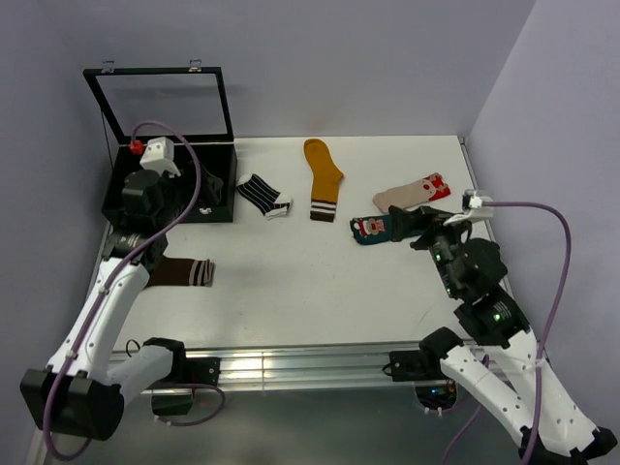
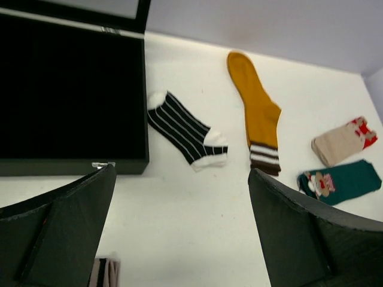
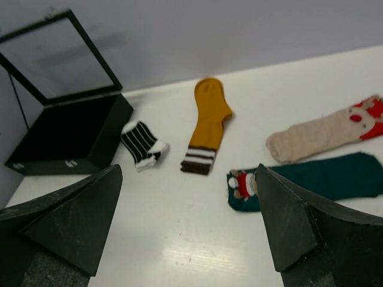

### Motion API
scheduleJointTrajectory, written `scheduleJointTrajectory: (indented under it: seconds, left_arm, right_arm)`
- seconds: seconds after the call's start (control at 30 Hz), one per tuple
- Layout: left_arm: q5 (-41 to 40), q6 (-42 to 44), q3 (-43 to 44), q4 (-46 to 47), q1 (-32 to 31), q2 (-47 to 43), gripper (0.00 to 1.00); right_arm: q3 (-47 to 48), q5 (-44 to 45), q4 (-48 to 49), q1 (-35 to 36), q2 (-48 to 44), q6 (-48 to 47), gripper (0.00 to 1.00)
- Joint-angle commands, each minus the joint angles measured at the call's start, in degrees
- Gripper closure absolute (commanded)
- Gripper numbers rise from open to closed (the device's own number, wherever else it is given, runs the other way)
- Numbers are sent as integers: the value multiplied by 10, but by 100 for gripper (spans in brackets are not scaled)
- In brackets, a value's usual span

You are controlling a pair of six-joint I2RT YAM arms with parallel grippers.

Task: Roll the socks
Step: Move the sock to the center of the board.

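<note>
Several socks lie flat on the white table. A mustard sock (image 1: pixel 323 177) with a striped cuff is at the back middle, and a short black-and-white striped sock (image 1: pixel 263 196) lies left of it. A beige sock (image 1: pixel 412 191) and a dark teal sock (image 1: pixel 373 229) lie at the right. A brown sock (image 1: pixel 184 272) is near the left arm. My left gripper (image 1: pixel 215 189) hovers open by the case's front right corner, holding nothing. My right gripper (image 1: pixel 412 225) hangs open above the teal sock (image 3: pixel 335 179), apart from it.
A black case (image 1: pixel 174 174) with its glass lid (image 1: pixel 160 102) raised stands at the back left. Purple walls close the back and both sides. The table's metal front rail (image 1: pixel 291 363) runs between the arm bases.
</note>
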Motion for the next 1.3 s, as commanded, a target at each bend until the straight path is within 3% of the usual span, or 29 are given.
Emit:
scheduleJointTrajectory:
  seconds: [0.0, 0.17, 0.27, 0.3, 0.4, 0.7, 1.0, 1.27]
  left_arm:
    - [26, -24, 39, 10, -10, 33, 0]
    - [-108, -43, 60, -53, -12, 76, 1]
    - [-145, -36, 49, -61, -12, 67, 1]
    - [-149, -35, 43, -58, -12, 61, 1]
    - [-152, -29, 12, -40, -13, 34, 1]
    - [-180, -7, -18, -27, -13, 12, 1]
    - [-211, 3, -26, -31, -13, -7, 1]
    - [-207, 2, -28, -27, -12, -10, 1]
  right_arm:
    - [13, -4, -21, 4, 56, 44, 0]
    - [61, 7, -72, 4, 207, 46, 2]
    - [80, 5, -75, 4, 292, 41, 5]
    - [84, 6, -75, 4, 313, 43, 12]
    - [100, 12, -65, 3, 394, 47, 19]
    - [164, 23, -38, 2, 615, 31, 25]
    - [212, -3, -36, 3, 737, 15, 30]
    - [201, -20, -46, 40, 765, 7, 33]
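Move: The green sock the right hand goes for has its middle about 15 cm ahead of that hand, neither left nor right, some 32 cm below. The tan sock lies roughly 7 cm beyond the green one and 4 cm right of it; the mustard sock about 11 cm beyond and 15 cm left of it. From the left hand, the green sock is about 36 cm right, 4 cm ahead, 28 cm down. Right hand plunges some 30 cm and forward-left to the green sock's left end, tipping down, fingers part-closing; left hand shifts left. ##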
